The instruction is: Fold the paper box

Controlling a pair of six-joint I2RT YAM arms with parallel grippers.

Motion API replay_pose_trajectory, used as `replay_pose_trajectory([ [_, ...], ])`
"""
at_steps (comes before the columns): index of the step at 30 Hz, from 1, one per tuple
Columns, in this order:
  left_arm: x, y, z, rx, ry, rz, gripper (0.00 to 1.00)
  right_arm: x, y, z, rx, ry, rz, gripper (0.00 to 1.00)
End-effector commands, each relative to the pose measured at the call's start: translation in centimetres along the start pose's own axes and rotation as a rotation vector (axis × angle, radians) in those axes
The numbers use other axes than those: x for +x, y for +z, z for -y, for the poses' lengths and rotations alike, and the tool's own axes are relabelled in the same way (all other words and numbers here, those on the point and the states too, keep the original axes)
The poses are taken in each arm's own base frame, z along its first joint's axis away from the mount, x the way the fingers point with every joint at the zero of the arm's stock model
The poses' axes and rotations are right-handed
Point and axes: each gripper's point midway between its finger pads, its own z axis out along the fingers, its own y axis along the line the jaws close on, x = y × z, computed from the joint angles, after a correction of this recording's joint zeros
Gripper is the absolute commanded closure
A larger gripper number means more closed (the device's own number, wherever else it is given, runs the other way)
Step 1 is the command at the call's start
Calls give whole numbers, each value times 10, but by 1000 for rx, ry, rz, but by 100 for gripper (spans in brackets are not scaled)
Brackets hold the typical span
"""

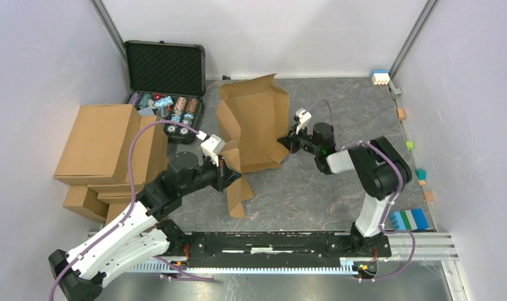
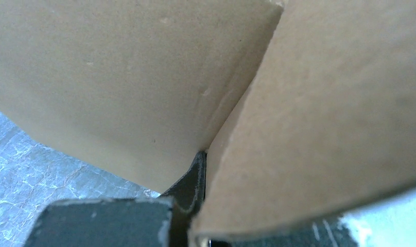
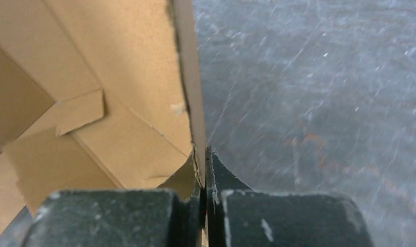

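Note:
The paper box (image 1: 254,122) is a brown corrugated die-cut sheet, partly raised, with flaps standing up in the middle of the table. My left gripper (image 1: 224,169) is shut on its near left flap, which hangs down toward the table front. In the left wrist view the cardboard (image 2: 144,87) fills the frame and the jaws pinch its edge (image 2: 203,170). My right gripper (image 1: 287,142) is shut on the sheet's right edge. In the right wrist view the cardboard wall (image 3: 188,92) runs straight into the closed jaws (image 3: 203,172), with inner flaps (image 3: 82,110) to the left.
A pile of ready-made brown cartons (image 1: 106,150) stands at the left. An open black foam-lined case (image 1: 165,69) with small colourful items sits behind them. Small coloured blocks (image 1: 409,219) lie along the right wall. The table top (image 1: 351,106) is grey.

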Motion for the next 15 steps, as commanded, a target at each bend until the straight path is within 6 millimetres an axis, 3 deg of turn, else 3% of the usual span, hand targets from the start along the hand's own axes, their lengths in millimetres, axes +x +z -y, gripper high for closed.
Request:
replay_pose_trajectory([
  [1, 24, -2, 9, 66, 6, -114, 98, -18, -35, -16, 143, -40, 77, 100],
  [5, 25, 0, 15, 106, -6, -100, 98, 11, -87, -11, 432, 32, 66, 100],
  [8, 30, 4, 25, 171, -31, -108, 98, 36, -114, -10, 610, 83, 13, 100],
  [13, 42, 14, 40, 268, -69, -140, 98, 60, -132, -16, 801, 188, -11, 100],
  [15, 46, 17, 43, 280, -71, -147, 98, 57, -125, -27, 808, 203, 2, 100],
])
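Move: The box is already in both grips. The right hand has its right wall edge, with the box's middle about 11 cm to the left, 7 cm ahead and a little lower; the long near flap lies some 18 cm back and 18 cm left. From the left hand, shut on the near-left flap, the box's middle is about 26 cm ahead, 8 cm right and 17 cm down; the long flap hangs roughly 13 cm straight below, and the chip case stands 28 cm ahead and 21 cm left, 17 cm lower. Keeping its shut grip on the box's right wall edge, the right hand pulls the box back quickly about 10 cm and then increasingly to the right as well, ending some 6 cm farther right while it turns clockwise by roughly 35 degrees. The left hand, still pinching the near-left flap with its fingers by the crease, goes along with it, moving a few centimetres right and back and turning slightly clockwise. ##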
